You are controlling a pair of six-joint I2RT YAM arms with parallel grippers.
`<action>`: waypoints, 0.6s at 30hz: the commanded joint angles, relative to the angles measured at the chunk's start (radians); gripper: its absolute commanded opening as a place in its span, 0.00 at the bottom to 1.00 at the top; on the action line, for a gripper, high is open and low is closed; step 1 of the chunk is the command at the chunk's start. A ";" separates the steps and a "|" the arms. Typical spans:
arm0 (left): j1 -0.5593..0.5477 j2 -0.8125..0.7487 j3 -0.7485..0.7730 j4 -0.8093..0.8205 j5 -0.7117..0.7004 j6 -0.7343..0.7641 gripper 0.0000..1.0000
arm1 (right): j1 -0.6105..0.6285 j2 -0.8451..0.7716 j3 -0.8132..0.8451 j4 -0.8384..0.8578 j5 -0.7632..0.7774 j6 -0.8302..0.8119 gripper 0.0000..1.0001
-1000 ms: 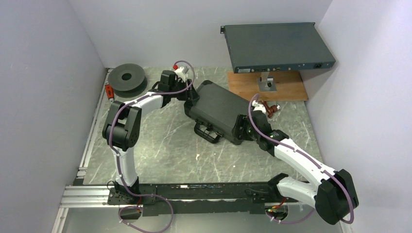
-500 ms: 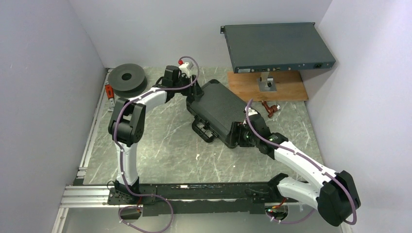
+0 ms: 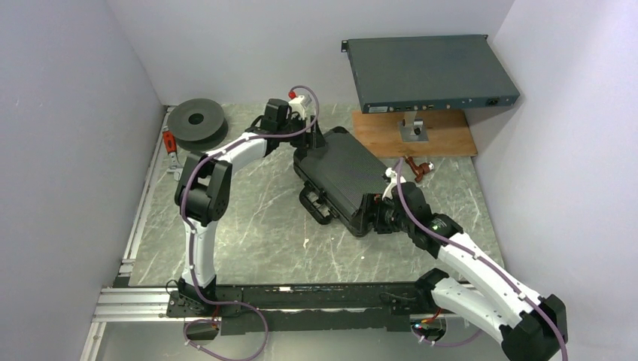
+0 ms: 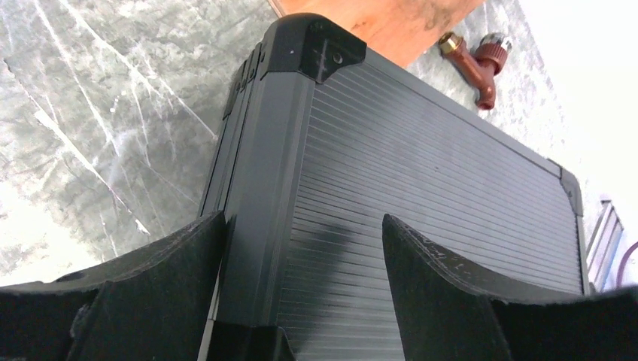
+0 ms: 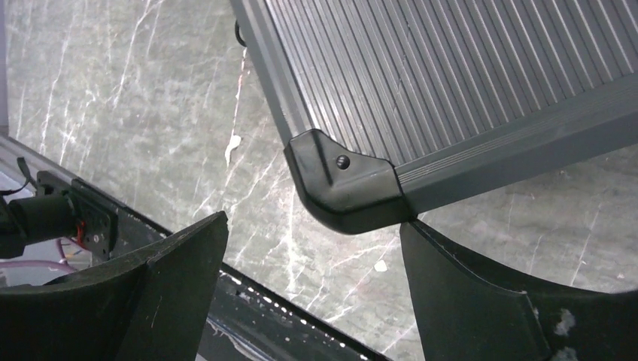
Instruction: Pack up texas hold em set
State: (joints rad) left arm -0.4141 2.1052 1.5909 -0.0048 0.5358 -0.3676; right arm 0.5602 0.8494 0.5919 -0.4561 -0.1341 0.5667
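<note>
The texas hold em set is a shut black ribbed briefcase (image 3: 342, 179) lying flat and askew on the marble table, its handle (image 3: 317, 204) facing near-left. My left gripper (image 3: 307, 141) is open at the case's far-left end. In the left wrist view the left gripper (image 4: 302, 222) straddles a short edge of the briefcase (image 4: 421, 173), one finger beside the side wall and the other over the lid. My right gripper (image 3: 374, 214) is open at the near corner. In the right wrist view the briefcase corner (image 5: 342, 184) sits just above the right gripper (image 5: 314, 222), its right fingertip (image 5: 421, 241) touching it. No chips or dice show.
A grey metal rack box (image 3: 429, 71) overhangs a wooden board (image 3: 444, 139) at the back right. A red-brown valve (image 3: 418, 167) lies right of the case. A dark spool (image 3: 197, 120) and an orange tool (image 3: 168, 140) sit at the back left. A black rail (image 3: 301, 295) runs along the near edge.
The briefcase has turned and slid, its near end swinging toward the left and front. Both arms moved with it. Both grippers' jaws have widened.
</note>
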 commanded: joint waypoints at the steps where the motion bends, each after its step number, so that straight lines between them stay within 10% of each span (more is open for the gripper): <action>1: -0.066 -0.093 0.021 -0.091 0.085 0.032 0.82 | 0.006 -0.073 0.057 -0.001 -0.030 -0.022 0.88; 7: -0.027 -0.282 -0.061 -0.154 -0.019 0.065 0.99 | 0.007 -0.124 0.107 -0.057 -0.055 -0.080 0.87; 16: 0.021 -0.662 -0.255 -0.185 -0.336 0.047 1.00 | 0.009 -0.118 0.189 0.011 -0.119 -0.088 0.83; 18: 0.080 -0.749 -0.343 -0.093 -0.234 -0.038 1.00 | 0.009 -0.096 0.211 0.029 -0.109 -0.103 0.82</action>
State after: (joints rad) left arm -0.3981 1.4895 1.3727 -0.1848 0.3191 -0.3111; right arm 0.5648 0.7303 0.7319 -0.5030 -0.2237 0.4969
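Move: The closed case is under both hands, turned slantwise: its middle lies about 11 cm back and 7 cm right of the left hand, which straddles its far-left end, and 5 cm lower. From the right hand, at the near-right corner, that middle is some 9 cm ahead, 7 cm left and 6 cm down. The case handle sits roughly 2 cm ahead and 14 cm left of the right hand; the brown tap stands 12 cm ahead and 13 cm right of that hand. Opening wide, the left hand rises some 17 cm off the case, leftward and back; right lifts 8 cm. ##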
